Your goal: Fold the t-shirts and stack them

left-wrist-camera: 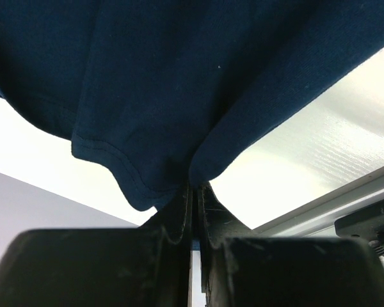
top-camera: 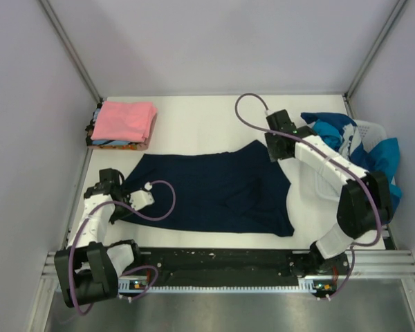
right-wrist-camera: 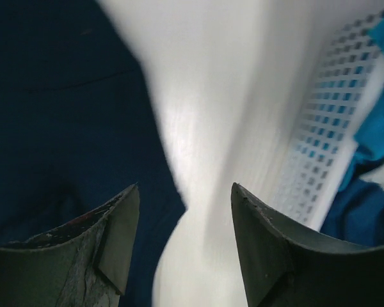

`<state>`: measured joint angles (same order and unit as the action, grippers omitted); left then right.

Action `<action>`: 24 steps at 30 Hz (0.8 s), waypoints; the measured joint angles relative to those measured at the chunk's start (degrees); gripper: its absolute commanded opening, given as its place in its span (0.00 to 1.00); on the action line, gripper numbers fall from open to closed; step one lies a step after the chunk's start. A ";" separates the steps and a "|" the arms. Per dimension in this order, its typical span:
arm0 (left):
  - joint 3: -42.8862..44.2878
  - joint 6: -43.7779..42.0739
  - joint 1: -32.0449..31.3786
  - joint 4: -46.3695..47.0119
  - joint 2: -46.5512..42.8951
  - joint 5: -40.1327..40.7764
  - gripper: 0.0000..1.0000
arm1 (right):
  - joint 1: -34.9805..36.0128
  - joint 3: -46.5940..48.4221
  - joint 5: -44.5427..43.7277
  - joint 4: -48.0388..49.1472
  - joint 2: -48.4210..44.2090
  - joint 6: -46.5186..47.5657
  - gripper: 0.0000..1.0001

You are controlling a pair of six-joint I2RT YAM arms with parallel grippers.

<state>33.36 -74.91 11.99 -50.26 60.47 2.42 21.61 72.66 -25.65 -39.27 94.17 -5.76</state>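
Note:
A dark navy t-shirt [top-camera: 218, 190] lies spread across the middle of the white table. My left gripper [top-camera: 144, 188] is at the shirt's left edge, shut on a pinch of the navy cloth [left-wrist-camera: 198, 163], which bunches where the jaws meet. My right gripper [top-camera: 277, 153] is open and empty, just above the shirt's far right corner [right-wrist-camera: 83, 128]. A pink folded t-shirt [top-camera: 126, 121] tops a small stack at the far left. Teal and blue shirts with white [top-camera: 373, 149] fill the basket at the right.
The white slatted basket [top-camera: 369, 130] stands at the far right and shows in the right wrist view [right-wrist-camera: 320, 121]. Grey walls close in the left, back and right sides. A metal rail [top-camera: 228, 266] runs along the near edge.

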 measured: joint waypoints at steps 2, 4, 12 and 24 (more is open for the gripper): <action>0.00 0.00 0.00 -0.42 -0.39 -0.02 0.02 | 3.10 -1.53 4.81 -0.98 -4.31 -0.39 0.58; 0.00 -0.02 -0.02 -0.85 -0.98 -0.04 0.05 | 5.46 -3.65 12.72 -1.29 -8.22 -0.35 0.57; 0.07 -0.02 0.00 -1.90 -1.79 -0.22 0.62 | 6.71 -9.57 30.45 -1.84 -11.19 -4.96 0.54; 20.22 7.63 -18.78 -3.78 -3.39 -18.21 0.62 | 4.37 -10.36 33.97 5.20 2.05 -13.09 0.05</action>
<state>53.58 -67.29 -6.79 -54.04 57.08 -15.79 25.98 62.30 8.32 -34.06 96.23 -18.85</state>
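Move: The navy t-shirt lies spread between the hands. The wrinkle the right hand goes for is about 8 cm back, 12 cm left and 8 cm below it; the shirt's right-edge corner is 7 cm back, straight below that side, and the basket's middle roughly 26 cm right. The left hand still pinches the lower left corner; the shirt's middle is about 9 cm ahead and 31 cm right, the pink pile 31 cm ahead and 3 cm right. The left fingers open and let go of the shirt's lower left corner, then the hand sweeps up and right about 12 cm each and some 8 cm forward over the shirt, tilting its fingertips outward. Meanwhile the right hand swings left and back over the cloth, turning its fingers to point more nearly straight down, then sinks about 9 cm and closes late, pinching the wrinkle. ##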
